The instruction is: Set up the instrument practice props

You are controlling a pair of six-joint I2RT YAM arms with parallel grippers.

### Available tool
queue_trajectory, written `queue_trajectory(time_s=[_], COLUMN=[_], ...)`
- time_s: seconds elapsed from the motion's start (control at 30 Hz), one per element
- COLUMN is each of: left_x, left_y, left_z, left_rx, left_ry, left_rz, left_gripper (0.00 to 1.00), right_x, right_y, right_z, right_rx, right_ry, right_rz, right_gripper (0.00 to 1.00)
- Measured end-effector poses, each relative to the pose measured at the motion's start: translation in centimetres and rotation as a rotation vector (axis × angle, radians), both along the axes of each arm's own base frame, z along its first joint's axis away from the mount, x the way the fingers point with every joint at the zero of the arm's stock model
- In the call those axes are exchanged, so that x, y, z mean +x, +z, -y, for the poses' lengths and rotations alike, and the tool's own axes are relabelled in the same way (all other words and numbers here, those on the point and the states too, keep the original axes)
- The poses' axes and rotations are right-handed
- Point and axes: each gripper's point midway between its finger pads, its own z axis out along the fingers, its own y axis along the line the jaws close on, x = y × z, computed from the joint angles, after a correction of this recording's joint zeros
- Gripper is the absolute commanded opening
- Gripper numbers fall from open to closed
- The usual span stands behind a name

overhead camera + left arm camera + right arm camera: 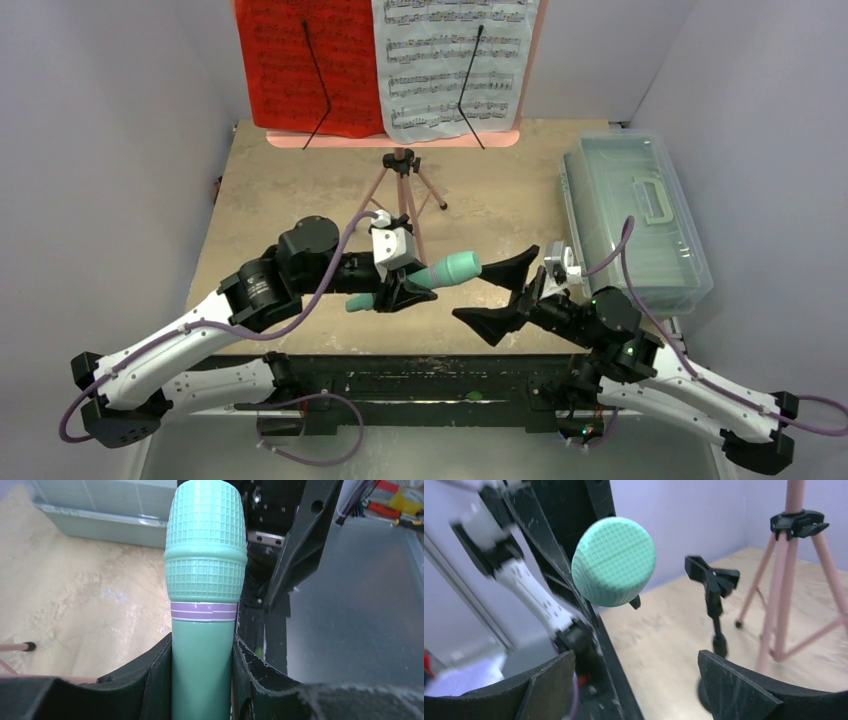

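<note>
My left gripper (pixel 408 288) (pixel 202 647) is shut on the shaft of the teal toy microphone (pixel 445 270) (pixel 205 555), held level above the table with its ribbed wide end pointing right. Just past that end, my right gripper (pixel 500 295) (pixel 636 660) stands wide open with nothing between its fingers; the microphone's round end face (pixel 614 562) floats ahead of it. The pink tripod music stand (pixel 400 190) (pixel 786 580) stands at the back, carrying a red page (pixel 310 65) and a white page (pixel 455 60). The small black round-base stand (pixel 714 605) stands upright beside the tripod.
A clear plastic lidded box (pixel 635 215) lies along the right side of the wooden tabletop (pixel 290 190). The tripod's legs (pixel 430 195) spread behind the left gripper. Grey walls enclose the table on three sides.
</note>
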Motion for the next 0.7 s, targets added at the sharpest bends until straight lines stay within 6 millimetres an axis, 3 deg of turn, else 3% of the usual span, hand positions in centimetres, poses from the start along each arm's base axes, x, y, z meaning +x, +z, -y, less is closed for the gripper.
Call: queue_trajectory(time_s=[0.17, 0.33, 0.5, 0.53, 0.6, 0.63, 0.7], left_x=[0.9, 1.4, 1.3, 1.3, 1.1, 1.1, 1.1], left_y=[2.1, 2.2, 2.5, 2.8, 3.4, 3.6, 3.9], left_z=[0.4, 0.7, 0.9, 0.9, 0.7, 0.5, 0.3], left_rx=[-0.114, -0.149, -0.181, -0.191, -0.21, -0.217, -0.228], left_ry=[0.059, 0.087, 0.088, 0.089, 0.087, 0.089, 0.101], left_rz=[0.016, 0.003, -0.011, -0.011, -0.007, -0.007, -0.013], left_gripper=[0.0, 0.0, 0.0, 0.0, 0.0, 0.0, 0.2], right_x=[0.6, 0.9, 1.7, 1.8, 2.1, 2.2, 2.5], right_y=[3.1, 6.3, 8.6, 8.9, 9.5, 9.7, 10.0], right_z=[-2.0, -3.0, -3.1, -3.2, -3.5, -3.6, -3.8], right_rx=[0.253, 0.396, 0.488, 0.496, 0.511, 0.514, 0.516], right_ry=[0.025, 0.056, 0.04, 0.038, 0.032, 0.03, 0.025], right_rz=[-0.121, -0.18, -0.209, -0.21, -0.209, -0.201, -0.182], right_gripper=[0.86, 0.78, 0.51, 0.41, 0.08, 0.0, 0.0])
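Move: The mint microphone is already in the left gripper, its thick head sticking out about 10 cm to that hand's right, 2 cm ahead and 3 cm higher. From the open right gripper the microphone head lies roughly 4 cm to the left and 4 cm up, level with it in reach. The black mic stand is some 15 cm ahead and 16 cm to the left of the right hand, and the music stand's tripod about 35 cm ahead and 16 cm left, both well below. Raise the right gripper about 10 cm, easing it left and slightly forward to the microphone head, rolling it some 30 degrees so its left side lifts, then close its open fingers around the head from both sides. Meanwhile keep the left gripper's hold on the handle, lifting it about 4 cm and rolling it so the head tips up to meet the right fingers. ##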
